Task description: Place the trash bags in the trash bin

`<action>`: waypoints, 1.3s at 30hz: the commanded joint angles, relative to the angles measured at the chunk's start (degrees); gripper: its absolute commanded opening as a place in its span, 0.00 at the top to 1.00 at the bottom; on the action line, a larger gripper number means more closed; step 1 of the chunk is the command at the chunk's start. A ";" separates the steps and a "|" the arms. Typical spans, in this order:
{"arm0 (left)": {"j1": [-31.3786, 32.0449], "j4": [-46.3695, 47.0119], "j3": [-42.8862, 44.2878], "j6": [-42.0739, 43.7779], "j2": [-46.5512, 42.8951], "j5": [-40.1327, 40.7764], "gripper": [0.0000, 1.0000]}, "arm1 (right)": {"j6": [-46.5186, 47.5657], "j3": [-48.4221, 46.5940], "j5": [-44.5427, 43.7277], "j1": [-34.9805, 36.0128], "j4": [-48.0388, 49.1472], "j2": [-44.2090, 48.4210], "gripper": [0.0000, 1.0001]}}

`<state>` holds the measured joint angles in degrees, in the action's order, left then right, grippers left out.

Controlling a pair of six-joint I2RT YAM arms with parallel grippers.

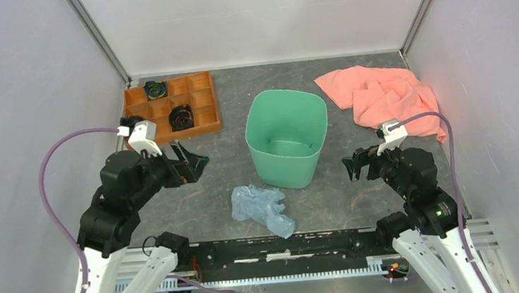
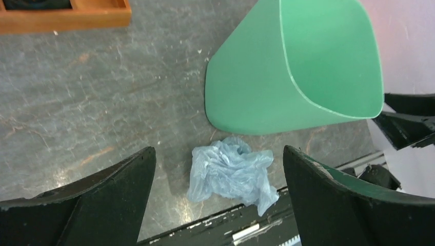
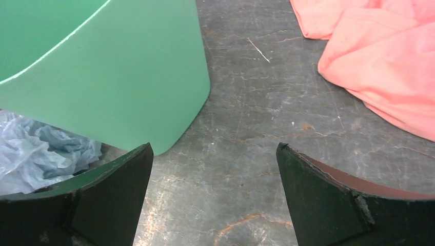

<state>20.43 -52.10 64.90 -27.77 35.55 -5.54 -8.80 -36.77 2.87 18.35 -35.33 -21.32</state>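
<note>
The mint-green trash bin [image 1: 287, 136] stands upright in the middle of the table, with nothing visible inside. A crumpled pale blue trash bag [image 1: 262, 208] lies on the table just in front of the bin, near the front edge. The left wrist view has the trash bag [image 2: 229, 173] framed between my two fingers, below the trash bin [image 2: 292, 66]. My left gripper [image 1: 196, 163] hovers open to the left of the bin. To the bin's right my right gripper [image 1: 353, 167] is open over bare table. In the right wrist view the trash bag [image 3: 36, 156] peeks from behind the trash bin [image 3: 102, 66].
An orange compartment tray [image 1: 172, 107] with dark coiled items sits at the back left. A salmon-pink cloth [image 1: 383, 96] lies crumpled at the back right. Grey walls close in both sides, and a black rail [image 1: 280, 247] runs along the front edge.
</note>
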 commanded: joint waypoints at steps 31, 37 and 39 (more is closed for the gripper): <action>0.36 13.56 -23.75 -13.44 -6.53 -14.25 0.00 | -32.59 36.44 10.73 19.75 61.79 -15.28 0.02; 0.37 13.63 -26.68 -15.71 -6.76 -16.07 0.00 | -34.70 33.36 0.22 20.37 71.80 -26.17 0.02; 0.40 14.33 -27.67 -16.81 -6.54 -16.48 0.00 | -34.87 31.48 -3.29 20.41 74.04 -29.96 0.02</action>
<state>20.67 -41.30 38.35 -40.75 29.23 -19.38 -41.65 -2.44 10.04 38.52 27.27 -45.89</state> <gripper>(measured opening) 0.996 0.982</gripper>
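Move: The blue trash bag lies about 16 cm to the right of the left hand, 5 cm nearer the base and some 28 cm below. The green bin's middle is around 8 cm ahead and 24 cm to its right. For the right hand the bin is some 6 cm ahead and 19 cm left, its middle about 9 cm lower, and the bag roughly 26 cm left, 7 cm back and 19 cm lower. The right hand swoops left and down about 13 cm each way, first drawing back 6 cm, then reaching forward again to the bin's near right lower wall, its left side rolling up some 30 degrees as it tips down. Meanwhile the left hand sinks 12 cm, easing right towards the bag with fingers tipping down; both grippers stay wide open. ##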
